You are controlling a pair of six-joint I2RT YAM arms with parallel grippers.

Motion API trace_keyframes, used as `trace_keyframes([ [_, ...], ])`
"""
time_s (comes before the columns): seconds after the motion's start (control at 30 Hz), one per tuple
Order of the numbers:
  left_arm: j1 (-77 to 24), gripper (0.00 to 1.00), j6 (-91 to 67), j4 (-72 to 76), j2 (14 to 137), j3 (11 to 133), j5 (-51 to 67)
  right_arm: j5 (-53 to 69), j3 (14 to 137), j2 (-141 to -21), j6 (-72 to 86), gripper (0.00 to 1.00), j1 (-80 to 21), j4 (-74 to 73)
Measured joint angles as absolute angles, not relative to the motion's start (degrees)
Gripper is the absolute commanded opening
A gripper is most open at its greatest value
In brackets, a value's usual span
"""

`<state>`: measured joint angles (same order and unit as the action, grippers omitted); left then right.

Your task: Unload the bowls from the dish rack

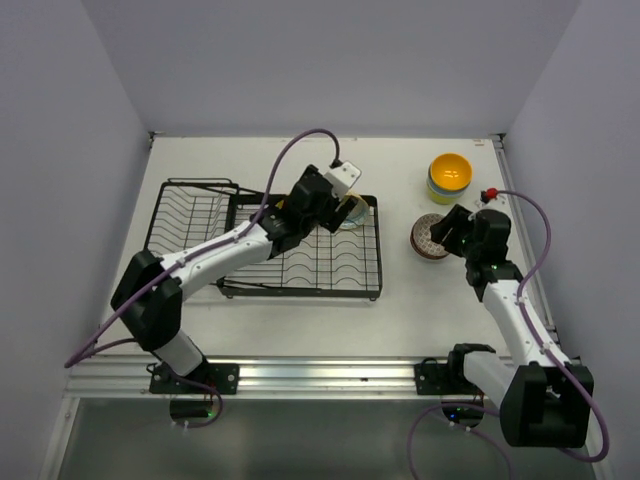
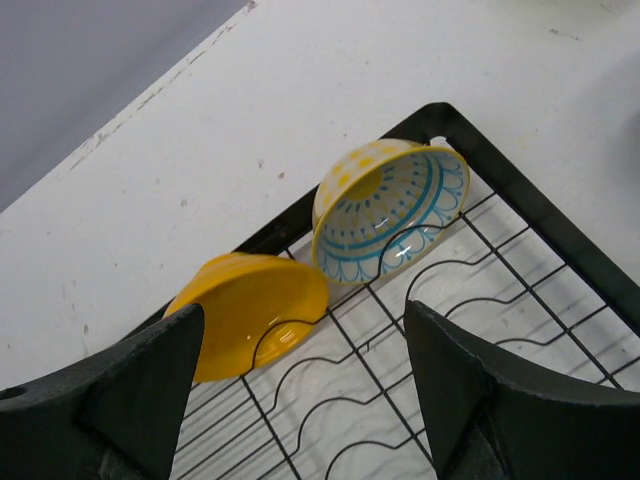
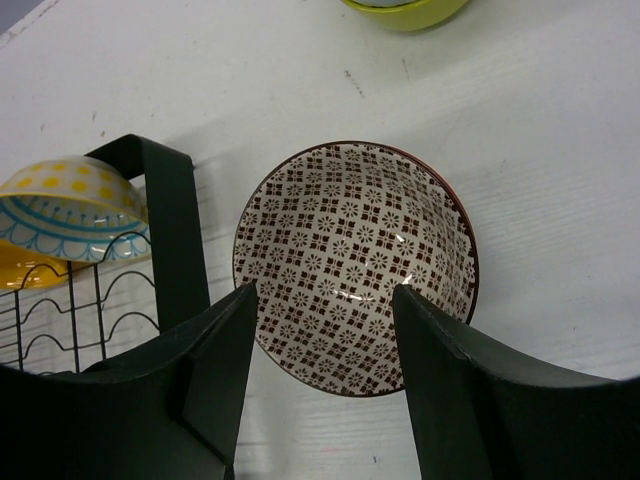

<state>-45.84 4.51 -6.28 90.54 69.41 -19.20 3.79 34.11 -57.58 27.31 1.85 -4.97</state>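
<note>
The black dish rack lies left of centre on the table. In its far right corner two bowls stand on edge in the slots: an orange-yellow bowl and a light blue patterned bowl with yellow dots outside. My left gripper hovers open just short of them, touching neither; from above it covers most of the orange-yellow one. A red-brown patterned bowl sits upright on the table right of the rack. My right gripper is open over its near rim, the fingers clear of it.
A stack of bowls, yellow on top with blue below, stands at the back right; its yellow-green rim shows in the right wrist view. The rack's corner frame is close to the left of the red-brown bowl.
</note>
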Motion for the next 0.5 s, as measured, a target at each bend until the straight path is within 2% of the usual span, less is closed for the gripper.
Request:
trace_keyframes([
  [0.23,-45.8,0.84,14.2,-4.9,100.9,76.4,-15.0,2.0,34.1,-56.4,27.2,0.61,0.0,-5.1],
  [0.5,-42.3,0.84,22.2,-3.4,102.8,76.9,-8.4,1.1,34.1,-56.4,27.2,0.62,-1.8,-5.2],
])
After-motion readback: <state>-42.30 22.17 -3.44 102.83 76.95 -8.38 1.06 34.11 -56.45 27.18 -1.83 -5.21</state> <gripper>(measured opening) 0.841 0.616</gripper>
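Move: The yellow-and-blue patterned bowl, tilted in the rack, lies about 7 cm ahead of the left hand, 4 cm to its right and some 12 cm lower. The orange bowl stands beside it, roughly 9 cm to the patterned bowl's left and level with it in reach. The rack's far right corner is about 10 cm ahead and 10 cm right of the left hand. From the right hand, the patterned bowl is some 22 cm left and 7 cm ahead, about 7 cm below. No touch can be seen yet: the left hand, empty and wide open, heads for the patterned bowl, going forward about 5 cm and sinking some 4 cm while it slides about 3 cm to the right. The rightward slide stops midway and the sinking just before the end. Meanwhile the wrist turns about 15 degrees clockwise and rolls its left side up some 10 degrees. ##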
